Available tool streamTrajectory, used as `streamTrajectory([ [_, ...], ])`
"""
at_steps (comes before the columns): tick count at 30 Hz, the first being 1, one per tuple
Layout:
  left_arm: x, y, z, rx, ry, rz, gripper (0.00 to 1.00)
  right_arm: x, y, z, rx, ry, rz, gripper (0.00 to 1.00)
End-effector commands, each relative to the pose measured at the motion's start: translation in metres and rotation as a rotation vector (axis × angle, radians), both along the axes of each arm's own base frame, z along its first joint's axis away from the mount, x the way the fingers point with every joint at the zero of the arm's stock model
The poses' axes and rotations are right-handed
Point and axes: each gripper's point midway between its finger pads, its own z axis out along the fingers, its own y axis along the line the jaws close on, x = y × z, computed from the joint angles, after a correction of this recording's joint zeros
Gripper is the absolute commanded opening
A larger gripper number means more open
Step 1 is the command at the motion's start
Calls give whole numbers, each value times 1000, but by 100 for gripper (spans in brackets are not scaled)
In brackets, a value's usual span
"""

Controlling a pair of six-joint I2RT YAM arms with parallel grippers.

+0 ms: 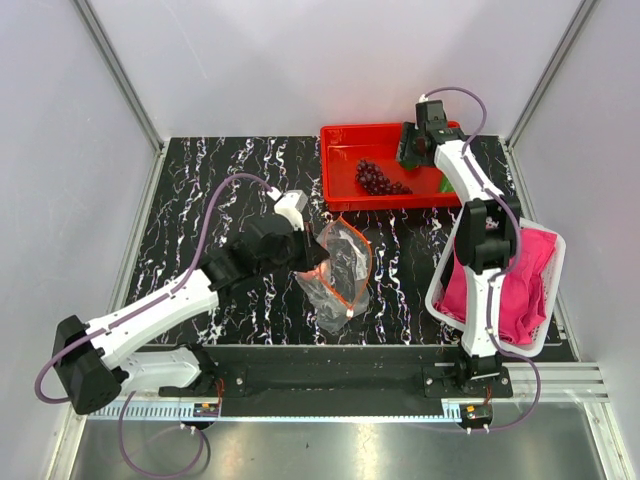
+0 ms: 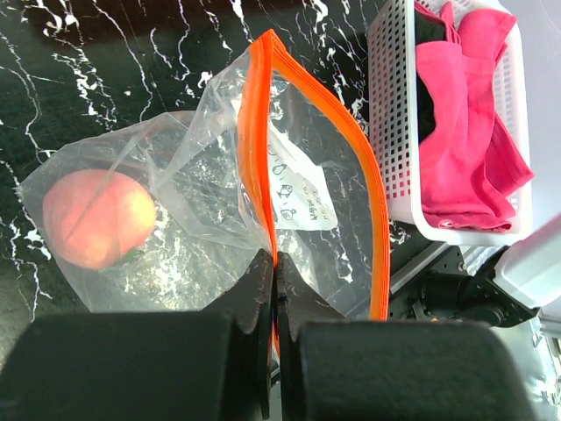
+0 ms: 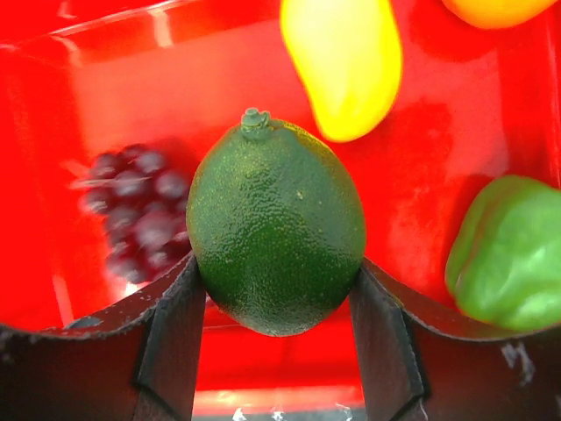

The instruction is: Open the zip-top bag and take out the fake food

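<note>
The zip-top bag (image 1: 342, 268) lies mid-table, its mouth open. In the left wrist view the bag (image 2: 210, 167) holds a peach-orange ball (image 2: 98, 217). My left gripper (image 1: 312, 256) is shut on the bag's orange zip strip (image 2: 263, 149), jaws pressed together (image 2: 274, 263). My right gripper (image 1: 413, 150) hangs over the red tray (image 1: 338, 140), shut on a dark green lime (image 3: 276, 228) held between both fingers (image 3: 276, 303). In the tray lie a purple grape bunch (image 3: 136, 210), a yellow oblong fruit (image 3: 344, 61), a green pepper (image 3: 508, 254) and an orange piece (image 3: 495, 9).
A white basket (image 1: 548, 300) of pink cloths stands at the right, beside the right arm; it also shows in the left wrist view (image 2: 394, 132). White walls and metal posts close the table at back and sides.
</note>
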Motion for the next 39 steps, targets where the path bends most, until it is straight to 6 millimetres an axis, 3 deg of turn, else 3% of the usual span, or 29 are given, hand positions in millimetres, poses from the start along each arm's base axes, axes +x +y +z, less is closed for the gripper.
streamTrajectory([
  [1,6,-16,30,-79,-61,-56,0,17,1,-2,-28,8,35,56],
  [9,8,-18,29,-91,-48,-59,0,14,1,-30,-36,102,51,90],
  [14,8,-18,33,-103,-46,-56,0,-2,6,-23,0,145,47,93],
  [17,7,-17,37,-116,-47,-51,0,-19,9,-4,51,147,23,93],
  [19,8,-14,39,-119,-51,-40,0,-42,14,12,103,157,21,92],
  [20,7,-14,39,-122,-48,-38,0,-51,17,38,147,119,7,91],
  [21,7,-13,40,-126,-47,-37,0,-70,23,25,179,169,21,91],
  [22,6,-13,42,-133,-44,-35,0,-81,27,29,204,167,35,92],
  [23,6,-13,41,-136,-41,-36,0,-92,34,60,237,92,56,92],
  [24,5,-13,41,-138,-38,-35,0,-114,38,41,250,146,72,92],
  [25,5,-13,43,-146,-38,-33,0,-126,42,45,264,136,90,93],
  [26,5,-12,42,-145,-39,-30,0,-140,47,66,282,84,118,93],
  [27,5,-11,41,-144,-36,-28,0,-162,53,49,285,135,139,93],
  [33,4,-12,38,-161,-23,-20,0,-259,95,60,296,131,326,92],
  [39,6,-15,35,-168,-16,-19,0,-322,108,82,415,132,403,85],
])
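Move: The avocado is already between the right fingers; the tray floor it goes to lies about 8 cm below that hand and 1 cm ahead and right. Also some 6 cm below that hand, the mango is 5 cm ahead and 2 right, the grapes 4 back and 10 left, the green pepper 4 back and 15 right. The bag mouth is roughly 36 back, 22 left. From the left hand the tray spot is about 32 ahead, 31 right, 16 lower. The avocado is lowered some 5 cm into the red tray beside the mango and let go as the right fingers open wide. Open and tilted a little more steeply down, that hand then sweeps back about 30 cm and some 10 left, rising around 11, out of the tray towards the bag, while the left hand keeps the bag's rim pinched nearly in place. ##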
